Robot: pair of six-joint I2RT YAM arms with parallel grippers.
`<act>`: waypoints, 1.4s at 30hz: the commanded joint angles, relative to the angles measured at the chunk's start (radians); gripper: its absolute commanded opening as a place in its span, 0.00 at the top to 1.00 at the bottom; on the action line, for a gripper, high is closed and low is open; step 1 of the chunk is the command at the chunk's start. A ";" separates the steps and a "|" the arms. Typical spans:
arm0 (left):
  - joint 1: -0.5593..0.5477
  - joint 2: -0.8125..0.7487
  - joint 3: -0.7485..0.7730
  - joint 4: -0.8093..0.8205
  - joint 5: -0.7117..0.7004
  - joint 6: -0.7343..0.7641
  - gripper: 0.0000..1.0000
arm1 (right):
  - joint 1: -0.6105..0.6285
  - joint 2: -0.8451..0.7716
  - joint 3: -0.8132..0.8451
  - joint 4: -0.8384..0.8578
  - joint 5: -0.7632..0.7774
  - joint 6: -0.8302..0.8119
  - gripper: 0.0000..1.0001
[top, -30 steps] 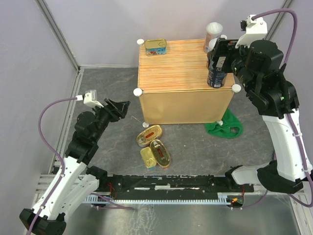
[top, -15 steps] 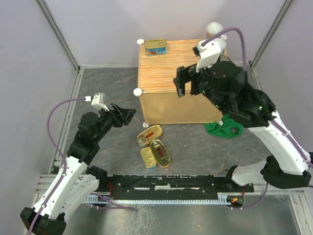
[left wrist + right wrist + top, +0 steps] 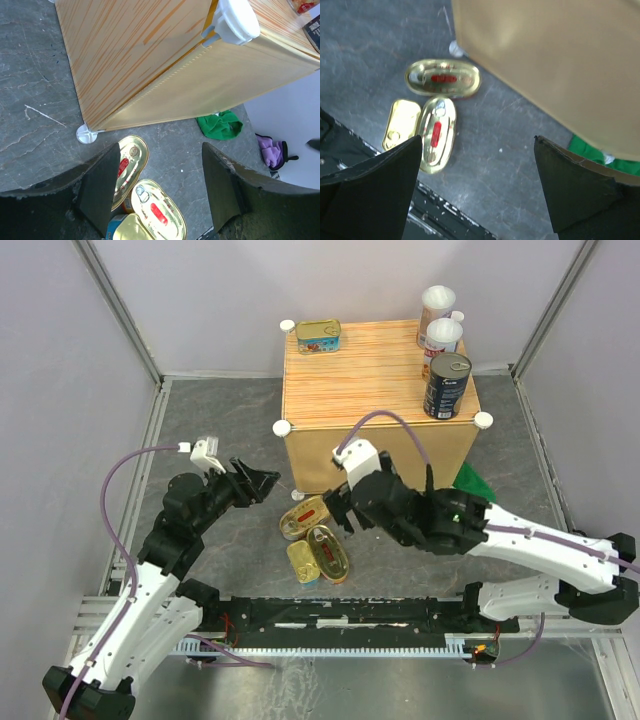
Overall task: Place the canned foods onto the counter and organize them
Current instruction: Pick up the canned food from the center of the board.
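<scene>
The counter [image 3: 360,370] carries a rectangular gold-lidded can [image 3: 318,336], two white-lidded cylinders [image 3: 437,312] [image 3: 443,338] and a dark blue cylinder [image 3: 446,386] at its front right corner. On the floor in front lie two oval gold cans [image 3: 305,516] [image 3: 328,553] and a rectangular gold can [image 3: 302,562]. My right gripper [image 3: 338,512] hangs open just right of them, with nothing between its fingers. In the right wrist view the ovals [image 3: 443,78] [image 3: 437,133] show beyond the open gripper [image 3: 477,190], nearer its left finger. My left gripper [image 3: 265,480] is open and empty, above the ovals [image 3: 129,165] [image 3: 159,212].
A green cloth [image 3: 468,480] lies on the floor by the counter's front right corner, partly behind my right arm. White knobs [image 3: 282,427] mark the counter's corners. A black rail [image 3: 340,615] runs along the near edge. Walls close in the left, back and right.
My right arm has left the dark blue cylinder standing on the counter and swung down toward the oval cans. My left gripper has edged right toward those cans.
</scene>
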 commanded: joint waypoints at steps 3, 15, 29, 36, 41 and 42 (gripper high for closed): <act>-0.003 -0.016 0.001 0.024 -0.013 -0.041 0.27 | 0.103 -0.028 -0.158 0.059 0.033 0.156 0.00; -0.003 -0.049 -0.007 0.010 -0.035 -0.052 0.27 | 0.201 0.005 -0.445 0.260 -0.035 0.287 0.01; -0.003 -0.076 -0.016 0.002 -0.040 -0.065 0.27 | 0.252 0.150 -0.492 0.318 -0.055 0.390 0.01; -0.002 -0.094 -0.022 -0.011 -0.046 -0.064 0.28 | 0.251 0.203 -0.524 0.356 -0.054 0.437 0.01; -0.002 -0.095 -0.040 0.004 -0.045 -0.072 0.28 | 0.251 0.228 -0.554 0.394 -0.054 0.451 0.01; -0.002 -0.096 -0.044 0.007 -0.046 -0.074 0.28 | 0.251 0.235 -0.557 0.401 -0.054 0.452 0.01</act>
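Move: The right hand, open and empty, goes for the oval can nearest the table's front edge: it lies about 3 cm back, some 6 cm to the left and 28 cm below. The second oval can is about 5 cm ahead and 11 cm to the left of that hand, and the small square tin about 5 cm back and 12 cm to the left. For the left hand, the same oval can lies some 9 cm back, 11 cm to the right and 23 cm down. The right arm comes down fast, some 23 cm, drawing back about 10 cm towards its base and drifting a little left in the first half, then sinking nearly straight down and slower onto the near end of the front oval can. Its fingers tip steeper towards the table by roughly 20 degrees and stay wide open, ending close to that near end without closing on it. ##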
